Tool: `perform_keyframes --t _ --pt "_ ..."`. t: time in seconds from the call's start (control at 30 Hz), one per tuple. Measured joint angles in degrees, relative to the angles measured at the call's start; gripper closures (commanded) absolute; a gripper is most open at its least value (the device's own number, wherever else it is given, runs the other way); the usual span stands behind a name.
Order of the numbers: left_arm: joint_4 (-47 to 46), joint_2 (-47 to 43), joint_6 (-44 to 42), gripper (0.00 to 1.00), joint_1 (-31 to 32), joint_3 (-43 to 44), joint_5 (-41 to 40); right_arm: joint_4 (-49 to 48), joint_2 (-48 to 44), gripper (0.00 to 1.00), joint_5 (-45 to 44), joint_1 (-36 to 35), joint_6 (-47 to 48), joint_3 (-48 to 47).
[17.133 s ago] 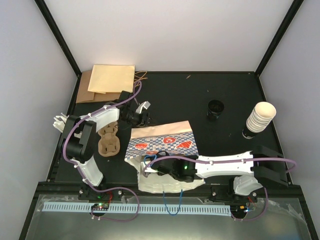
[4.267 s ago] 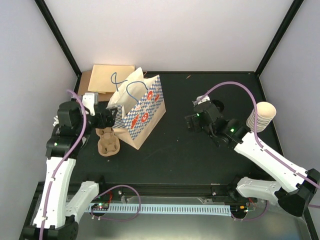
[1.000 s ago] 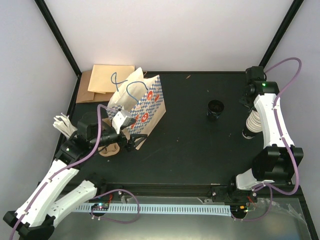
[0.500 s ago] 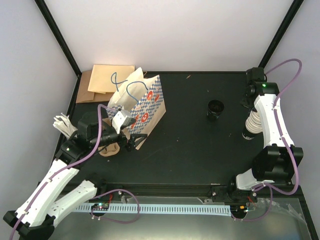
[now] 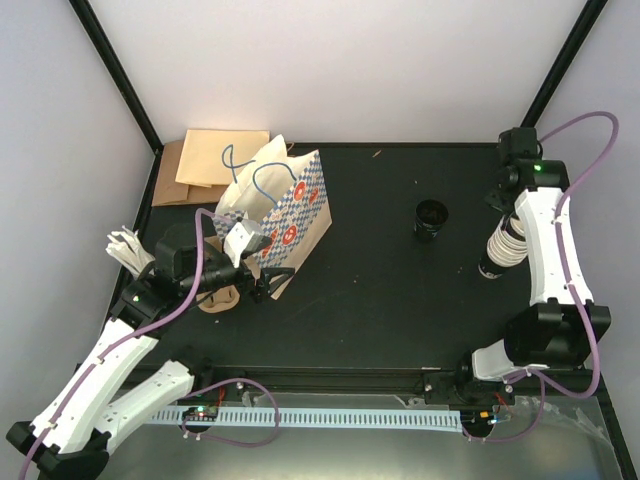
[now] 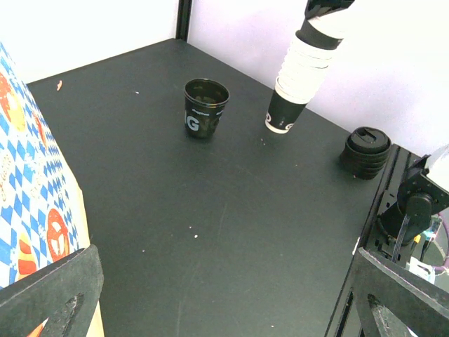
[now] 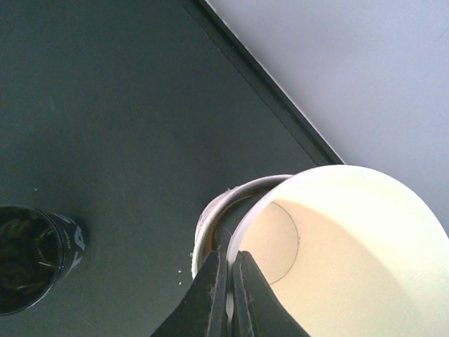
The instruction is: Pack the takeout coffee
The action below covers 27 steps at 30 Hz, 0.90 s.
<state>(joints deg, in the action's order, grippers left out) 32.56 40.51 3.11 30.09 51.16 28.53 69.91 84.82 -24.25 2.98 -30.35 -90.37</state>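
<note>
My right gripper (image 7: pixel 229 254) is shut on the rolled rim of a single cream-white paper cup (image 7: pixel 351 246), held just over the tall stack of nested cups (image 5: pixel 500 245) at the far right. The stack's top rim (image 7: pixel 214 203) shows beneath it. The stack also shows in the left wrist view (image 6: pixel 303 63), with a pile of round black lids (image 6: pixel 366 144) beside it. My left gripper (image 5: pixel 262 285) is open and empty, low beside the upright blue-checked bag (image 5: pixel 280 215).
A black cup (image 5: pixel 432 218) stands on the dark table between bag and stack. Brown flat bags (image 5: pixel 215 160) lie at the back left. A brown cup carrier (image 5: pixel 218 295) lies under my left arm, and white items (image 5: pixel 125 245) lie at the left edge.
My right wrist has shifted slightly right and back with the cup rim pinched. The stack below now leans a little more. The left arm has risen and is now still.
</note>
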Motion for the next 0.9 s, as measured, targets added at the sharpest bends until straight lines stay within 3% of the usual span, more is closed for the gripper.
perform_keyframes --t 0.23,0.53,0.7,0.9 --pt "0.0 0.0 0.0 0.01 0.0 0.0 0.0 3.5 -0.2 0.98 -0.7 0.0 0.1 -6.5" --pt "0.0 0.0 0.0 0.01 0.0 0.0 0.0 12.3 0.1 0.99 -0.9 -0.9 2.1 -25.4" --pt "0.0 0.5 0.1 0.01 0.0 0.0 0.0 14.7 -1.2 0.99 1.9 -6.5 4.9 -32.3" --pt "0.1 1.9 1.0 0.01 0.0 0.1 0.3 14.6 -4.2 0.99 7.8 -17.8 7.0 -31.4"
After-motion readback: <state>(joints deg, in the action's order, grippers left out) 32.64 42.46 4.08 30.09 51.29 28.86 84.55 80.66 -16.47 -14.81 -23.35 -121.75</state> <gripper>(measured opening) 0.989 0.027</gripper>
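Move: From the right hand, which already pinches the rim of a paper cup partly drawn out of the cup stack, the black cup stands about 7 cm ahead and 12 cm left, its middle some 18 cm lower. The cup stack is just below, about 3 cm back and 4 cm right; the black lids lie roughly 17 cm back and 11 cm right. From the left hand, the black cup is about 20 cm ahead and 36 cm right. Drawing the pinched paper cup up out of the stack, the right hand rises some 16 cm, away from the stack, then levels off and swings about 12 cm left, easing back a little, to a height on the near side of the black cup. The wrist turns nearly 30 degrees counter-clockwise and tips the fingers upward; they keep their hold on the rim. ##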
